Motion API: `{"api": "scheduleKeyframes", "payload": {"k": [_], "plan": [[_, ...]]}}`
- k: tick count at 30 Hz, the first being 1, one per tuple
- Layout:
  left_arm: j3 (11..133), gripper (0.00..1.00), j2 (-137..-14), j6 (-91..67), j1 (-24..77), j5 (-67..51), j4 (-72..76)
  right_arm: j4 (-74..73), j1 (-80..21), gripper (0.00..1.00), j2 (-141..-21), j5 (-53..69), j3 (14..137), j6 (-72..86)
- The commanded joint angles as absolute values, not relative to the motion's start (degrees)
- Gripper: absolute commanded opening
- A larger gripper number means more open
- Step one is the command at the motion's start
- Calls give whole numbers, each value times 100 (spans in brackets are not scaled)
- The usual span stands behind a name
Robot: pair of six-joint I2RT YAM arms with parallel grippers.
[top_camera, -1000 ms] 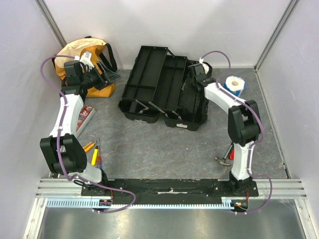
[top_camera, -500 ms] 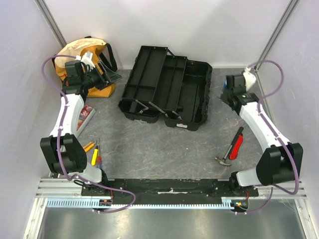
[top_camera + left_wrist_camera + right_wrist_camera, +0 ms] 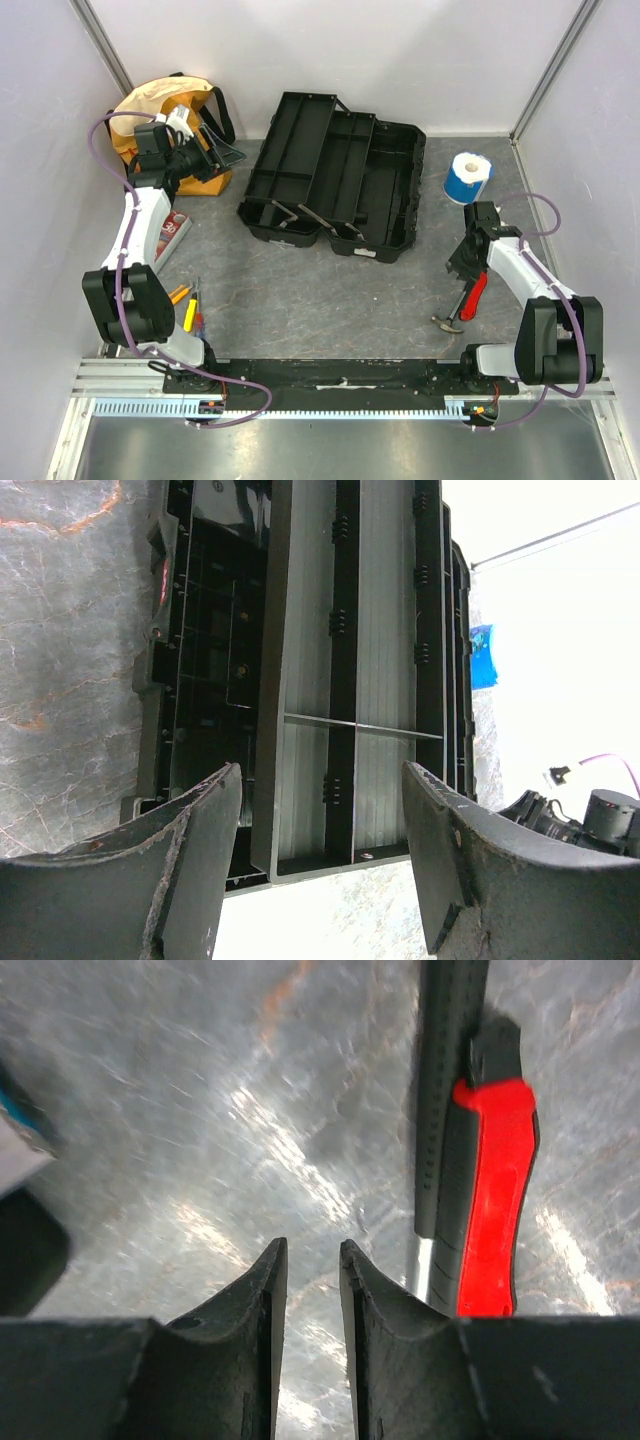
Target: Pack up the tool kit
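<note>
The tool kit [image 3: 330, 185] is a black plastic toolbox lying wide open mid-table, its trays folded out and empty; the left wrist view shows its ribbed trays [image 3: 350, 680]. My left gripper [image 3: 205, 150] hovers open to the left of it, by the yellow bag, with nothing between its fingers [image 3: 190, 860]. My right gripper [image 3: 463, 268] is low over the table beside a black-handled hammer [image 3: 470, 295] and a separate red and black tool [image 3: 495, 1190]. Its jaws [image 3: 312, 1250] stand a narrow gap apart with only bare table between them, the handle just to their right.
A yellow-orange fabric bag [image 3: 165, 110] sits at the back left. A blue and white roll [image 3: 467, 177] stands right of the toolbox. Yellow and orange-handled tools [image 3: 190, 310] lie at the near left, a red-white labelled piece [image 3: 172, 235] under the left arm. Walls close in on three sides.
My right arm swung from the toolbox's right end out to the right, then down toward the hammer, its jaws widening and then narrowing. The left arm barely moved.
</note>
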State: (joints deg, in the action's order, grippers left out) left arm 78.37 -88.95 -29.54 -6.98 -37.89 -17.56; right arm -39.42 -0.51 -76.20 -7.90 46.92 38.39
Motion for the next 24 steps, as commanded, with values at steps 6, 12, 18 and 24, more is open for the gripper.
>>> {"api": "scheduleKeyframes", "payload": {"k": [6, 12, 18, 24], "plan": [[7857, 70, -9017, -2900, -668, -3902, -1635, -4535, 123, 49, -7602, -1124, 4368, 3736], [7884, 70, -9079, -2892, -659, -3894, -1635, -4509, 123, 55, -7717, -1372, 4281, 3647], [7875, 70, -9123, -2883, -650, -3885, -1644, -4298, 123, 55, -7875, -1327, 4061, 3726], [7901, 70, -9149, -2883, -659, -3885, -1644, -3973, 123, 54, -7998, -1099, 3745, 4025]]}}
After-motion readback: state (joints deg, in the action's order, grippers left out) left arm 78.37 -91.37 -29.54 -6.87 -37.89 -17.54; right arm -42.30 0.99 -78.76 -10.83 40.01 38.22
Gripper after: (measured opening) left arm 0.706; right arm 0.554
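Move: The hammer's middle lies about 4 cm back and 3 cm to the right of the right hand, some 5 cm below it. The red knife lies alongside the hammer, about 4 cm back and 6 cm to the right of the hand. From the left hand, the hammer is roughly 70 cm to the right, 22 cm back and 26 cm lower. The right hand draws back about 5 cm and sinks 4 cm, fingers opening wider to straddle the hammer's shaft. ##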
